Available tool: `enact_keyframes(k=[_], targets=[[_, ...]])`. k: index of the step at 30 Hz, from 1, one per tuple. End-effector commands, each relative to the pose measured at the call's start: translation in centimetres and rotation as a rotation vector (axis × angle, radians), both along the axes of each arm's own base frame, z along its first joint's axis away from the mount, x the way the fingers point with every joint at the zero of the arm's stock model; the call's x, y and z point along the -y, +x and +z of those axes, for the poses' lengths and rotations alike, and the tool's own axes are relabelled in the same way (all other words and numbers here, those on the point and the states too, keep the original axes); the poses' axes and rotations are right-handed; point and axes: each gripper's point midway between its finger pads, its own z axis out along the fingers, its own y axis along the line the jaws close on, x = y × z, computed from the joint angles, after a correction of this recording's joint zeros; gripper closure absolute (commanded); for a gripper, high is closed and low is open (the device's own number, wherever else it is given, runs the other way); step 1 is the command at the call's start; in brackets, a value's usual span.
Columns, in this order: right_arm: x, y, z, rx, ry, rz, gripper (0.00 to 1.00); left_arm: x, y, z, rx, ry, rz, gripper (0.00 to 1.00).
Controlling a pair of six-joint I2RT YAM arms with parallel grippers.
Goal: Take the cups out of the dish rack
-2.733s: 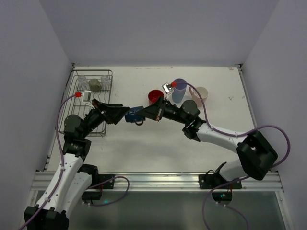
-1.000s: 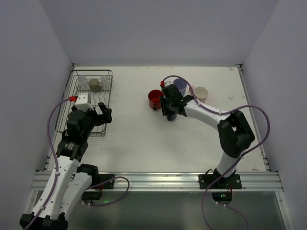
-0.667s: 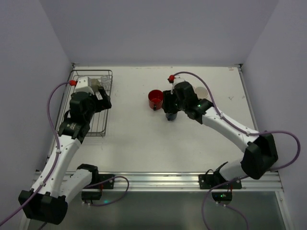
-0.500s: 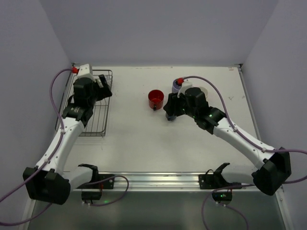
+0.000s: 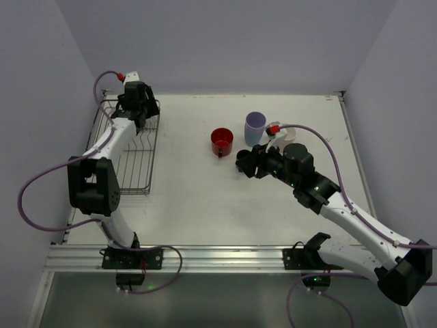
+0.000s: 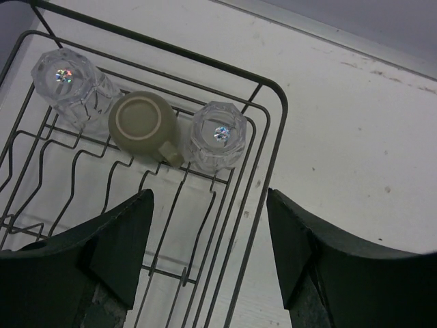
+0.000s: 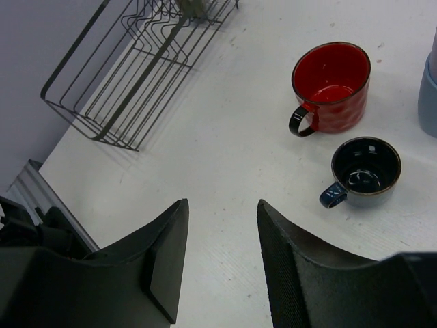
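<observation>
The dark wire dish rack [image 5: 126,154] stands at the back left. In the left wrist view its far end [image 6: 272,130] holds an upturned beige-olive mug [image 6: 143,126] between two upturned clear glasses [image 6: 68,78] [image 6: 218,134]. My left gripper [image 6: 209,205] hangs open and empty above them, also seen from the top [image 5: 140,113]. The dark blue cup [image 7: 366,171] stands upright on the table next to the red mug [image 7: 331,85] [image 5: 221,141]. My right gripper [image 7: 222,212] is open and empty, near the dark blue cup [image 5: 244,164]. The lavender tumbler [image 5: 255,127] stands behind.
A pale mug [image 5: 289,130] shows partly behind the right wrist, right of the tumbler. The rack's near half holds only bare wires and tines [image 7: 147,58]. Grey walls close the table at the back and both sides.
My right gripper has let go of the dark blue cup beside the red mug and drawn back to the right. My left arm has swung to the rack's far end.
</observation>
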Motion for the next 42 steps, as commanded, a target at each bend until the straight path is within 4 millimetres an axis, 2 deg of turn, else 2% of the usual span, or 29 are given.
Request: enact_keyframes(k=[1, 4, 10, 16, 21, 29, 33, 34, 36, 37, 39, 41, 42], targets=[[-0.6, 0.3, 1.5, 0.047, 0.062, 0.004, 0.53, -1.5, 3.4, 2.3, 0.077, 0.069, 0.016, 0.29], [-0.7, 0.5, 1.1, 0.037, 0.052, 0.003, 0.53, -1.9, 5.0, 1.0, 0.05, 0.081, 0.012, 0.29], [-1.1, 0.7, 0.7, 0.029, 0.047, 0.012, 0.53, -0.9, 7.0, -1.7, 0.006, 0.075, -0.056, 0.29], [-1.1, 0.8, 0.6, 0.026, 0.044, 0.012, 0.53, -0.7, 7.5, -4.2, -0.041, 0.069, -0.063, 0.29], [-1.2, 0.7, 0.3, 0.018, 0.041, 0.016, 0.53, -0.9, 7.6, -5.5, -0.062, 0.072, -0.054, 0.31], [-1.4, 0.8, 0.0, 0.011, 0.035, 0.021, 0.53, -1.2, 8.0, -7.4, -0.093, 0.094, -0.051, 0.4], [-1.4, 0.8, 0.0, 0.009, 0.035, 0.025, 0.53, -1.2, 8.3, -7.7, -0.095, 0.096, -0.054, 0.51], [-1.4, 0.8, 0.0, 0.008, 0.036, 0.025, 0.53, -1.2, 8.4, -7.7, -0.093, 0.092, -0.054, 0.61], [-1.4, 0.8, 0.0, 0.009, 0.035, 0.024, 0.53, -1.0, 8.4, -7.3, -0.086, 0.084, -0.055, 0.71], [-1.4, 0.8, -0.1, 0.009, 0.033, 0.024, 0.53, -1.0, 8.4, -6.6, -0.068, 0.079, -0.053, 0.78], [-1.5, 0.8, -0.2, 0.007, 0.031, 0.025, 0.53, -0.9, 8.4, -5.4, -0.039, 0.07, -0.056, 0.81], [-1.8, 1.0, 0.3, 0.021, 0.049, 0.034, 0.53, -0.7, 8.2, -2.9, 0.011, 0.058, -0.06, 0.84], [-2.0, 1.0, 0.4, 0.019, 0.053, 0.038, 0.53, -0.6, 7.9, -0.9, 0.051, 0.048, -0.057, 0.85]])
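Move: The right-hand clear glass, in the rack's far right corner, is about 7 cm ahead of the left hand, 1 cm to its left and 9 cm below. The olive cup stands in the same row, roughly 8 cm left of that glass and 1 cm nearer; the other clear glass is some 14 cm left of it, level with it. From the idle right hand the right-hand glass lies about 31 cm ahead, 37 cm left and 15 cm lower. Down and forward goes the left hand, about 8 cm lower and 7 cm farther out, running mostly forward at first and then sinking more steeply over the right-hand clear glass, with the fingers tipping slightly farther down. The already part-open fingers straddle it beside the olive cup, then close and pinch its sides. ##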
